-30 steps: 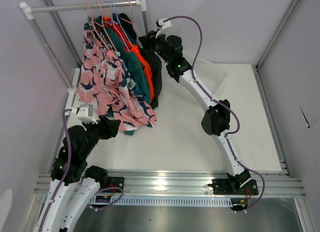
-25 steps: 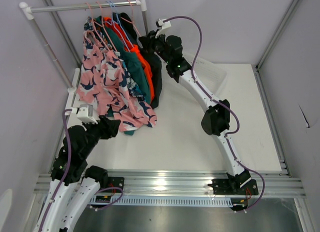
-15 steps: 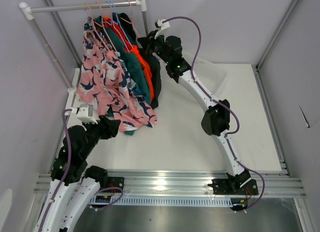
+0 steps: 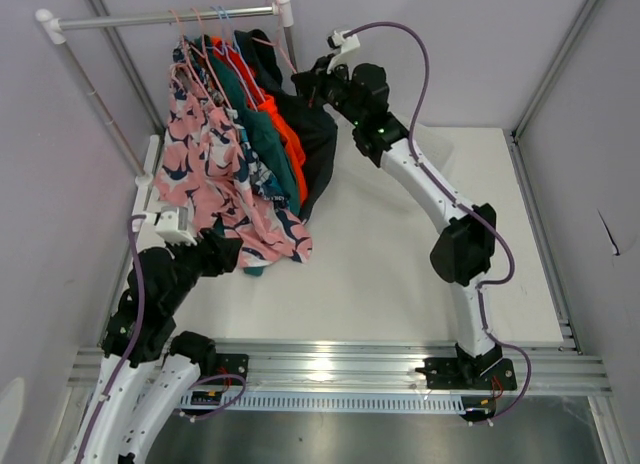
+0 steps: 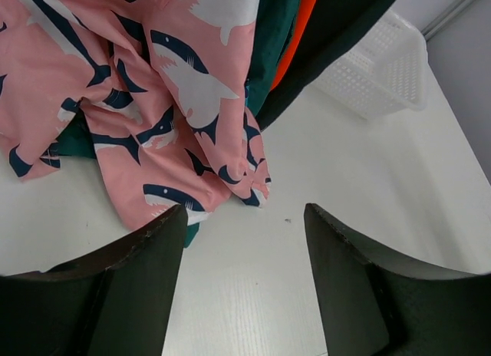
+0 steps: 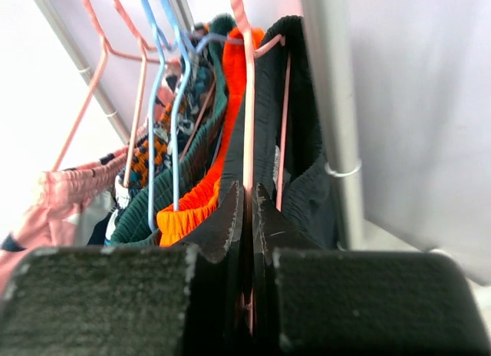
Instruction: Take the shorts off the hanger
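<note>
Several shorts hang on hangers from the rail [image 4: 160, 20]: pink shark-print [image 4: 215, 174], teal [image 4: 262, 134], orange [image 4: 287, 134] and black shorts [image 4: 322, 134]. My right gripper [image 4: 302, 82] is up at the rail's right end, shut on the thin pink hanger [image 6: 247, 103] that carries the black shorts [image 6: 303, 141]. The wire runs between its fingers [image 6: 248, 199]. Orange shorts [image 6: 201, 202] and teal shorts [image 6: 165, 187] hang just to the left. My left gripper [image 5: 245, 218] is open and empty, well above the table by the hem of the pink shorts [image 5: 176, 87].
The rack's upright post [image 6: 334, 103] stands close on the right of the held hanger. A white mesh basket [image 5: 376, 72] sits on the table behind the black shorts. Grey walls close in the left, back and right sides.
My right gripper has shut on the pink hanger and drawn back to the right. The black shorts have swung out right with it. The left arm is about where it was.
</note>
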{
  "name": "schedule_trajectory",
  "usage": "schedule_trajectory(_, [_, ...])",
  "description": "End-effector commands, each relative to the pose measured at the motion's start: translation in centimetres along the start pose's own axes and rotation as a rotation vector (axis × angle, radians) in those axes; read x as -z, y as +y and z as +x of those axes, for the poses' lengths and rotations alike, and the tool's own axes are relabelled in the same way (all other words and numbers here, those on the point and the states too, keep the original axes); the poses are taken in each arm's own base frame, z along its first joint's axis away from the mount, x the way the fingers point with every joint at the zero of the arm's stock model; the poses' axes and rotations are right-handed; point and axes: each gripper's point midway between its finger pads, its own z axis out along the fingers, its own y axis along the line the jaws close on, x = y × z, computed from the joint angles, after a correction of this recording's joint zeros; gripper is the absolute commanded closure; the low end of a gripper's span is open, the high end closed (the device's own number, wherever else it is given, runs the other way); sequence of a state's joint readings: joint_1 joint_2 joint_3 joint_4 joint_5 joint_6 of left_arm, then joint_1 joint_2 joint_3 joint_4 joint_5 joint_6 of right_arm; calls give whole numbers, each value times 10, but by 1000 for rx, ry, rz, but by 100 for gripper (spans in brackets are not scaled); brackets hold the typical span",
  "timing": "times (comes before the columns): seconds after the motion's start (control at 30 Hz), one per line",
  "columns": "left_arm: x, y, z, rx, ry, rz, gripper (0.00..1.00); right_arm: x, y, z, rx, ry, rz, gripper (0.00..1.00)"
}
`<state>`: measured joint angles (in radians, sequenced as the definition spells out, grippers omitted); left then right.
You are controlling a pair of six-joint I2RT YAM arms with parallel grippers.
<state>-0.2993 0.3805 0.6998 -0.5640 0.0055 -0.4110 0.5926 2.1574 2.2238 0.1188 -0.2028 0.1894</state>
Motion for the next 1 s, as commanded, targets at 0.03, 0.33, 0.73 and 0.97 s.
schedule_trajectory(0.03, [3, -10, -48, -38, -111, -7, 30, 44, 30, -119, 94, -210, -47, 100])
schedule_trajectory(0.33, [-12, -85, -164, -72, -213, 174, 17, 108, 45, -140, 58, -224, -35, 100])
schedule_trajectory(0.73, [-57, -209, -211, -27, -187, 557, 11, 160, 90, -85, -57, -141, -55, 100])
schedule_trajectory(0.97, [-82, -231, -190, -26, -162, 564, 11, 163, 132, -75, -83, -123, -115, 100])
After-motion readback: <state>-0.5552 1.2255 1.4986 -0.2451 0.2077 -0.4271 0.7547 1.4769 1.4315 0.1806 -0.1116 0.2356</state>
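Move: My right hand already pinches the pink hanger; the black shorts on it hang some 18 cm lower, about 2 cm ahead and 4 cm left of that hand. The orange shorts lie roughly 5 cm ahead, 10 cm left and 12 cm down, the rack's right post about 11 cm ahead and 4 cm left. From my empty left hand the black shorts are some 31 cm ahead, 11 cm right and about level; the pink patterned shorts about 18 cm ahead, 2 cm left. Keeping my pinch on the hanger, I draw it back about 18 cm away from the rack, first rising some 6 cm and swinging right, then sinking and easing left again towards my left hand. My left hand lifts some 20 cm, then crosses right and forward towards the held hanger and black shorts, turning clockwise about 25 degrees and opening wider; no touch by it can be made out. ##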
